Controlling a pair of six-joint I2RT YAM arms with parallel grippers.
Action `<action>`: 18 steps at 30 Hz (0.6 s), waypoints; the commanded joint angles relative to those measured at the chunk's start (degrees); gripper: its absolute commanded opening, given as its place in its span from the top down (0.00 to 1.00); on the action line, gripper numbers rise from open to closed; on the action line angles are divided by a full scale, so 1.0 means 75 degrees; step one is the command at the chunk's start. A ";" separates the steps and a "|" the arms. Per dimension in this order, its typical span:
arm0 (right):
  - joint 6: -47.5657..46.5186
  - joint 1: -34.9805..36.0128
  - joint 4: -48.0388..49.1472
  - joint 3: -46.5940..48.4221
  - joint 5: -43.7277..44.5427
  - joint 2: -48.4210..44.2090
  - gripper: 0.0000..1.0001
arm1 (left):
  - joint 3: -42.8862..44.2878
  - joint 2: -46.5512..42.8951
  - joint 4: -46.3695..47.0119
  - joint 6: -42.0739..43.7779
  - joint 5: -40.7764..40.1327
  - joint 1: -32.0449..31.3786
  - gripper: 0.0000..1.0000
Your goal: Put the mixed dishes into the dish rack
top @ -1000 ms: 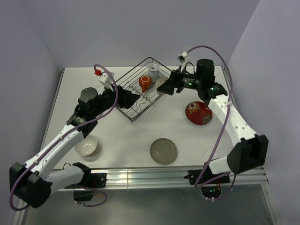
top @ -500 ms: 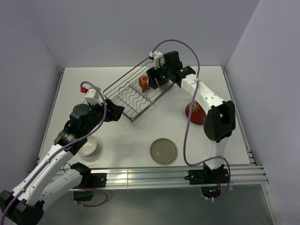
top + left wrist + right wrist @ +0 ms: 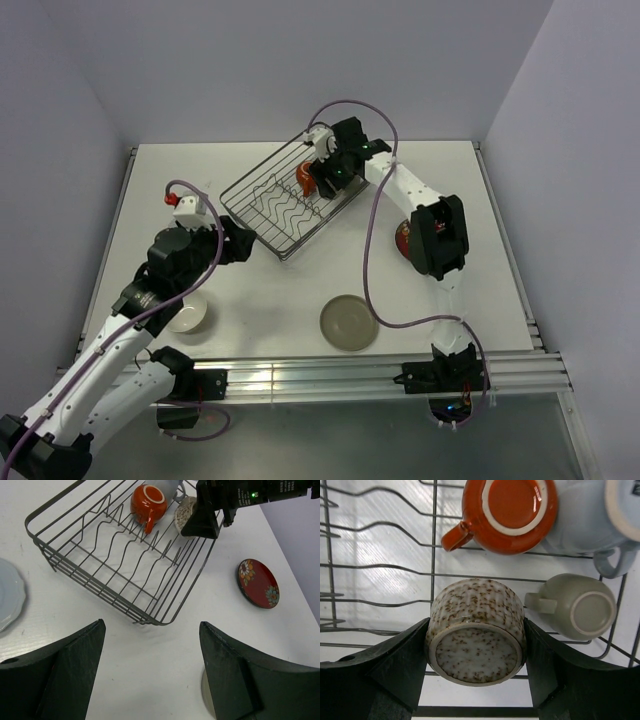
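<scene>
The dish rack (image 3: 275,205) stands at the back middle of the table and also shows in the left wrist view (image 3: 115,565). My right gripper (image 3: 323,183) is down inside its far right corner. In the right wrist view the gripper (image 3: 476,652) is shut on a speckled beige cup (image 3: 476,630), held upside down over the wires. The orange-red mug (image 3: 507,510), the blue-grey cup (image 3: 585,520) and the small grey cup (image 3: 577,605) lie in the rack beside it. My left gripper (image 3: 253,241) is open and empty just off the rack's near corner.
An olive-grey plate (image 3: 349,322) lies front middle. A cream bowl (image 3: 185,312) sits front left under my left arm. The red floral plate (image 3: 258,583) lies right of the rack. A pale white plate (image 3: 7,600) lies left of the rack.
My right gripper has come down from above the rack's right side into the rack, among the cups. My left gripper has drawn back from the rack. The rack has not moved.
</scene>
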 commanded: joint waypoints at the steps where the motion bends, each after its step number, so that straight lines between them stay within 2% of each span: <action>1: -0.0504 0.0060 -0.0177 0.0565 -0.0102 0.0138 1.00 | -0.0101 -0.0080 0.0053 -0.0068 -0.0158 0.0019 0.18; 12: -0.0622 0.0048 -0.0552 0.0870 0.0260 0.0901 1.00 | -0.0148 -0.0151 -0.0064 -0.0185 -0.0216 0.0019 0.18; 18: -0.0551 0.0048 -0.0540 0.0870 0.0717 0.1135 0.92 | -0.0137 -0.0174 -0.0122 -0.0244 -0.0216 0.0019 0.18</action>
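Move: The right hand already holds the speckled bowl over the rack's near-right edge; the free wires it is going to lie nearly straight below, about 10 cm down and 1 cm to the right. The orange mug sits some 7 cm ahead and 7 cm left, about 6 cm lower; the grey mug is about 10 cm ahead and 6 cm right, 7 cm lower. From the left hand, the bowl's spot is roughly 22 cm ahead, 22 cm right and 22 cm below. Keeping the speckled bowl pinched between its two fingers, the right hand lowers it about 6 cm, almost straight down towards the bare wires beside the orange and grey mugs, edging some 1 cm right late on. Its fingers tip about 10 degrees more steeply downward as it sinks, with the grip unchanged. ##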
